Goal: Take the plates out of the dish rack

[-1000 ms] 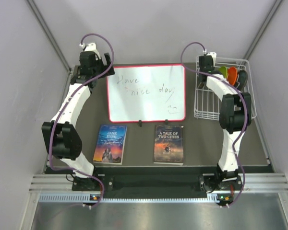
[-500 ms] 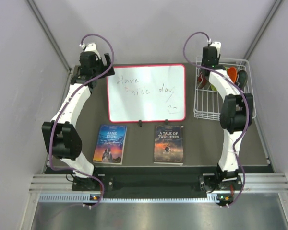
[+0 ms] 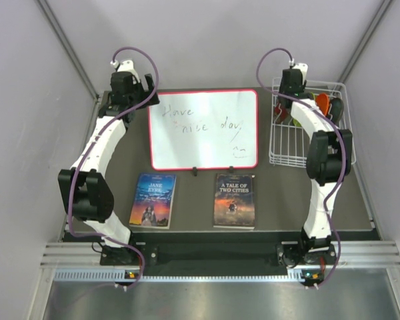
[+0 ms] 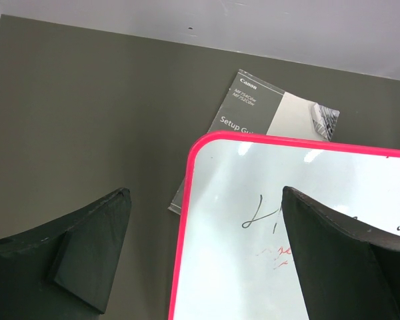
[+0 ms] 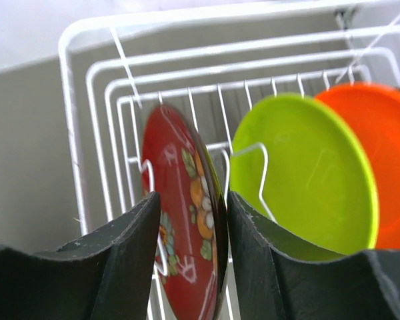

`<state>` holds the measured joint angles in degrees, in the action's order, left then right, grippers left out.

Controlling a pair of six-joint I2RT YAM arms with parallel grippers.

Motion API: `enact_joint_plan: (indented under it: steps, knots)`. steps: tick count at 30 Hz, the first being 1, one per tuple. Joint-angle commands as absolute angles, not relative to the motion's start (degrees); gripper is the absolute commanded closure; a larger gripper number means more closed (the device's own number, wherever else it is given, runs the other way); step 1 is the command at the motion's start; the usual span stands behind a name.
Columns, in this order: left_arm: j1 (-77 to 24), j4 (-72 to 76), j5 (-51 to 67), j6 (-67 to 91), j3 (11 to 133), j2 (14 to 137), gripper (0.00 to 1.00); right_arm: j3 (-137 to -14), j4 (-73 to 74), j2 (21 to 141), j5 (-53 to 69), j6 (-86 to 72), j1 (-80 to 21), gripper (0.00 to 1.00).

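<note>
The white wire dish rack [image 3: 307, 162] stands at the back right with the plates upright between its prongs. In the right wrist view, the red floral plate [image 5: 187, 220] stands nearest, then the lime green plate [image 5: 307, 180] and the orange plate [image 5: 387, 160]. A dark plate [image 3: 335, 107] shows only from above. My right gripper [image 5: 193, 200] reaches down into the rack [image 5: 87, 100], open, its fingers straddling the red plate's upper edge. My left gripper [image 4: 205, 193] hangs wide open and empty above the whiteboard's top-left corner.
A red-framed whiteboard [image 3: 203, 130] lies mid-table, left of the rack. A grey setup booklet [image 4: 273, 113] is tucked under its far corner. Two books [image 3: 153, 200] [image 3: 234, 200] lie in front of the whiteboard. Grey walls close in the back and sides.
My right gripper moved toward the rack's back and its jaws widened, now straddling the red plate. The left arm has not moved.
</note>
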<state>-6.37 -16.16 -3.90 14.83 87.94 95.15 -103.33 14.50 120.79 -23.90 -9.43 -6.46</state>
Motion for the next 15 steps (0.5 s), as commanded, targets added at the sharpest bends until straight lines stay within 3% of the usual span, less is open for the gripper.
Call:
enact_joint_plan:
  steps: [1,6,11,15]
  knots:
    - [-6.2,-13.0,-4.5,14.2,87.9,94.8,0.01,-101.1,13.6,118.4,-22.4,-12.0,-5.6,0.55]
    - [-6.2,-12.8,-4.6,14.1,88.0,94.8,0.01,-99.7,11.9,118.0,-21.6,-11.9,-5.4,0.60]
    - [-6.2,-12.9,-4.7,14.1,87.9,94.8,0.01,-102.8,13.0,119.1,-21.7,-10.5,-5.3,0.87]
    - [-6.2,-12.9,-4.9,14.1,87.9,94.8,0.01,-104.9,13.1,118.7,-23.9,-8.1,-5.7,1.00]
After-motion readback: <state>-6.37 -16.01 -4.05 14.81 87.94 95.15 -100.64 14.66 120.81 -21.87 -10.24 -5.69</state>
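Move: The red plate stands on edge in the dish rack between the right hand's parted fingers, its middle about 6 cm below that hand and a centimetre to its left, neither ahead nor back. The green plate stands some 7 cm to the hand's right, level fore and aft, and the orange plate about 11 cm to the right and 1 cm farther out, both about 6 cm below. From the idle left hand the red plate lies some 55 cm right, 8 cm ahead and 16 cm below. The red plate's upper rim is straddled and then pinched by the right hand, which sinks about 3 cm and draws back about 1 cm, the fingertips tipping down slightly. The fingers, already less than half open, close on the rim at the bottom of the dip, and the hand starts back up by roughly 1 cm with its grip kept. ##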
